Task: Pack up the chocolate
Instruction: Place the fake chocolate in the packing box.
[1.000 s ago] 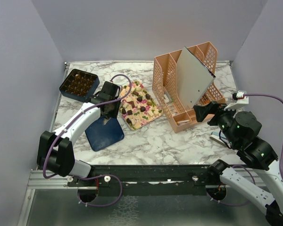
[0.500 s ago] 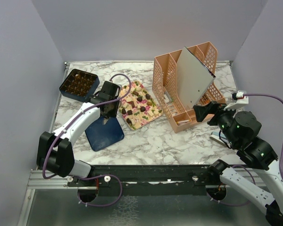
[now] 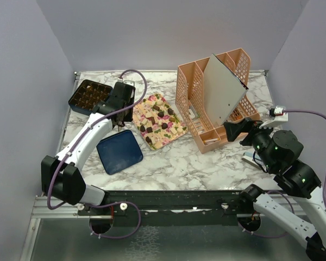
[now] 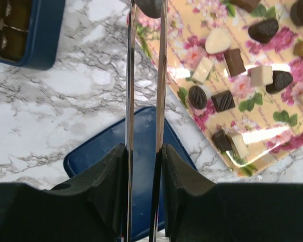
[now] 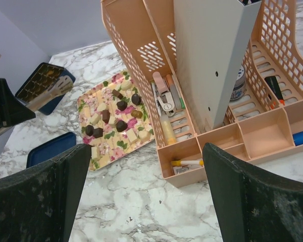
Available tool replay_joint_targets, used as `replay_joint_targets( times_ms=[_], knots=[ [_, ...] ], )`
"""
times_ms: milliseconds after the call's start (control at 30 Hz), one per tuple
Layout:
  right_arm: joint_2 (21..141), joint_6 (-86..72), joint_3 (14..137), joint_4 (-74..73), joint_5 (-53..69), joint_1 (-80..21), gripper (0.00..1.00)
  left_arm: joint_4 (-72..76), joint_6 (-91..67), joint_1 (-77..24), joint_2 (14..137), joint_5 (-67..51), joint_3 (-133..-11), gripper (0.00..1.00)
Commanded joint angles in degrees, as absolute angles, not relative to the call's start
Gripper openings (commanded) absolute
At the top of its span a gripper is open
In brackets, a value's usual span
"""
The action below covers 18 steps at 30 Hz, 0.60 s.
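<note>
Chocolate pieces point(image 3: 158, 117), dark and cream, lie scattered on a floral tray point(image 3: 171, 136). The dark blue box point(image 3: 89, 95) with a mostly empty brown gridded tray stands at the far left. My left gripper point(image 3: 121, 104) hovers between box and tray. In the left wrist view it point(image 4: 144, 151) is shut on long metal tweezers point(image 4: 130, 75). The tweezer tips pinch a dark chocolate piece point(image 4: 150, 6) at the frame's top edge. More pieces point(image 4: 222, 101) show on the tray to the right. My right gripper point(image 3: 236, 129) stands open and empty near the organiser.
The box's blue lid point(image 3: 119, 151) lies flat in front of the tray. A peach desk organiser point(image 3: 198, 92) with a grey panel point(image 3: 223, 89) and small items fills the back right. Grey walls enclose the marble table point(image 3: 179, 163).
My left arm has swung away from above the blue lid, back and left toward the box, with the tweezers pressed a little tighter. The right arm has not moved.
</note>
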<state>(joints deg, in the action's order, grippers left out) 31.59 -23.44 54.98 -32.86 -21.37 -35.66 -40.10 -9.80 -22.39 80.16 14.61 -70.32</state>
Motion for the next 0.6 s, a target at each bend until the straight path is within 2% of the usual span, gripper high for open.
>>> replay_joint_targets(
  times_ms=[0, 200, 567],
  knots=[
    [30.83, -23.03, 54.61, -32.99, -20.35, -35.77, 0.97, -38.11, -10.26, -18.02, 82.39, 17.76, -74.99, 0.3],
    [30.39, -23.03, 54.24, -33.0, -20.48, -35.77, 0.97, -36.22, -11.07, -7.58, 85.57, 10.66, -77.88, 0.3],
    [30.7, -23.63, 53.87, -32.2, -19.86, -35.77, 0.97, -35.38, -11.17, 1.29, 93.67, 13.64, -86.26, 0.3]
  ],
)
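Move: Ahead of the left gripper, which holds the tongs, the packing box lies about 18 cm farther out and 20 cm to the left, some 15 cm lower. The flowered mat of chocolates is centred about 6 cm ahead and 12 cm to the right; the blue tray lies 9 cm back and 4 cm left, both some 17 cm below. From the idle right hand, the packing box is roughly 31 cm ahead, 60 cm left and 30 cm lower. Swinging left by about 12 cm and forward by some 8 cm, the left hand carries the tongs away from the flowered mat to the packing box, rising a little at the start, then staying nearly level. The hand turns about 20 degrees counter-clockwise, and the gripper keeps the tongs squeezed on the chocolate at their tips. ##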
